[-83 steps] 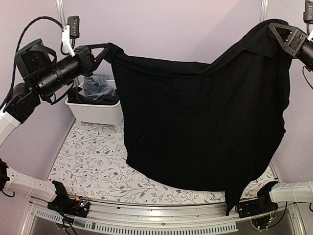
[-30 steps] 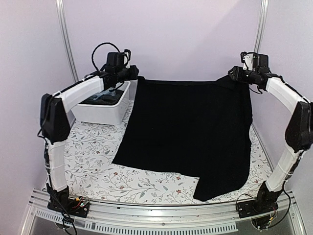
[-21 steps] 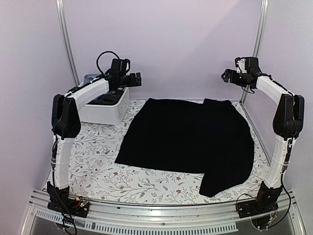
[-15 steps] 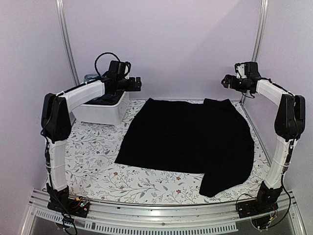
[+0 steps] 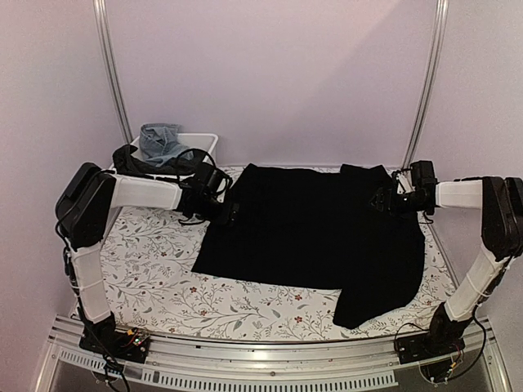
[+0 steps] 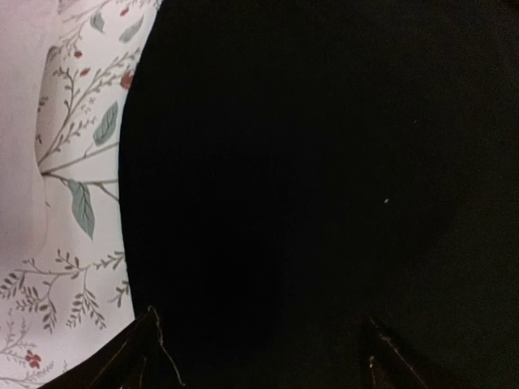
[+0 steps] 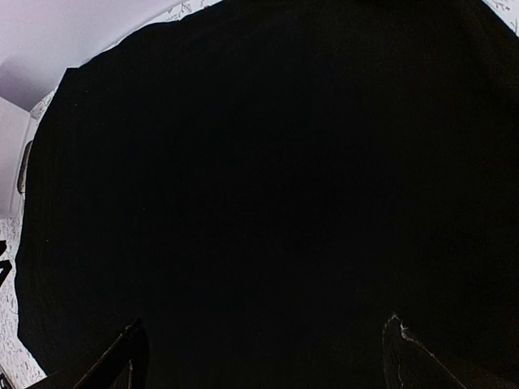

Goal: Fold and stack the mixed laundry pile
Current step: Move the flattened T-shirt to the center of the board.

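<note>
A large black cloth [image 5: 310, 233] lies spread flat on the floral table [image 5: 155, 269], with one lower right corner folded toward the front edge. My left gripper [image 5: 226, 211] hangs low over the cloth's left edge, jaws wide apart with nothing between them. In the left wrist view the black cloth [image 6: 324, 178] fills most of the frame beyond my open left gripper [image 6: 263, 356]. My right gripper [image 5: 382, 201] hovers low over the cloth's upper right part, also open and empty. The right wrist view shows mostly black cloth [image 7: 268, 178] ahead of the right gripper [image 7: 263, 352]. Light blue jeans [image 5: 159, 140] and dark clothes [image 5: 131, 157] sit in the bin.
A white plastic bin [image 5: 203, 141] stands at the back left corner, partly hidden by my left arm. Metal frame posts [image 5: 110, 65] rise at both back corners. The floral table [image 6: 77, 146] shows bare to the left of the cloth.
Both grippers opened and let go of the black cloth, which dropped flat on the table. Both arms then came down from the back to low over the cloth's left and right sides.
</note>
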### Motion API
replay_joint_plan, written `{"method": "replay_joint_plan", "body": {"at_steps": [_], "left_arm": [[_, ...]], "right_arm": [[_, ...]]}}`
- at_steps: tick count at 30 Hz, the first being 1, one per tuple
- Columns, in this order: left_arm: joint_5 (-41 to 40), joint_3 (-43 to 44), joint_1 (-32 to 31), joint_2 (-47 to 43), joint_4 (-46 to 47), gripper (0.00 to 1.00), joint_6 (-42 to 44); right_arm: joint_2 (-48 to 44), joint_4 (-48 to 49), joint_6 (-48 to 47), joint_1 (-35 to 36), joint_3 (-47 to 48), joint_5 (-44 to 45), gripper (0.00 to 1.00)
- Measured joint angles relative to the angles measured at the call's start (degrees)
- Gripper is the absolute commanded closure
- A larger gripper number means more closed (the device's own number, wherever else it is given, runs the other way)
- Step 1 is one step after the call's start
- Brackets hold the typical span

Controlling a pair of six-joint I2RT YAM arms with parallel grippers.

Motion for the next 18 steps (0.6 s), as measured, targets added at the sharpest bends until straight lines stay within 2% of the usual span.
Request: {"method": "replay_joint_plan", "body": {"at_steps": [3, 7, 11, 18], "left_arm": [[0.0, -2.1, 0.0, 0.1, 0.0, 0.22, -0.9], [-0.6, -0.2, 0.5, 1.5, 0.8, 0.25, -1.0], [-2.5, 7.3, 1.1, 6.3, 0.2, 0.34, -0.1], [-3.0, 22.7, 4.4, 15.4, -0.9, 0.41, 2.2]], "right_arm": [[0.9, 1.0, 0.5, 0.0, -1.0, 0.2, 0.01], [5.9, 2.8, 0.8, 0.0, 2.0, 1.3, 0.01], [11.2, 3.1, 0.9, 0.0, 6.1, 2.1, 0.01], [16.5, 3.1, 0.9, 0.0, 13.2, 4.4, 0.01]]}}
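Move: The black T-shirt lies spread beneath both open grippers. Its far left corner is about 20 cm ahead of the left hand, 5 cm to its right and 4 cm below. The laundry bin stands some 16 cm ahead and 21 cm to the left of that hand. From the right hand, the shirt's far right corner is roughly 20 cm ahead, 5 cm to the right and 7 cm below. After a slight dip back and down, the left hand reaches forward about 10 cm over the T-shirt's left side towards its far left corner, climbing a little, tipping its fingers slightly up and narrowing its still open gripper. The right hand also heads forward, some 7 cm towards the far edge while sinking about 4 cm closer to the cloth, its fingers staying wide open; no grip on the shirt is seen on either side. ##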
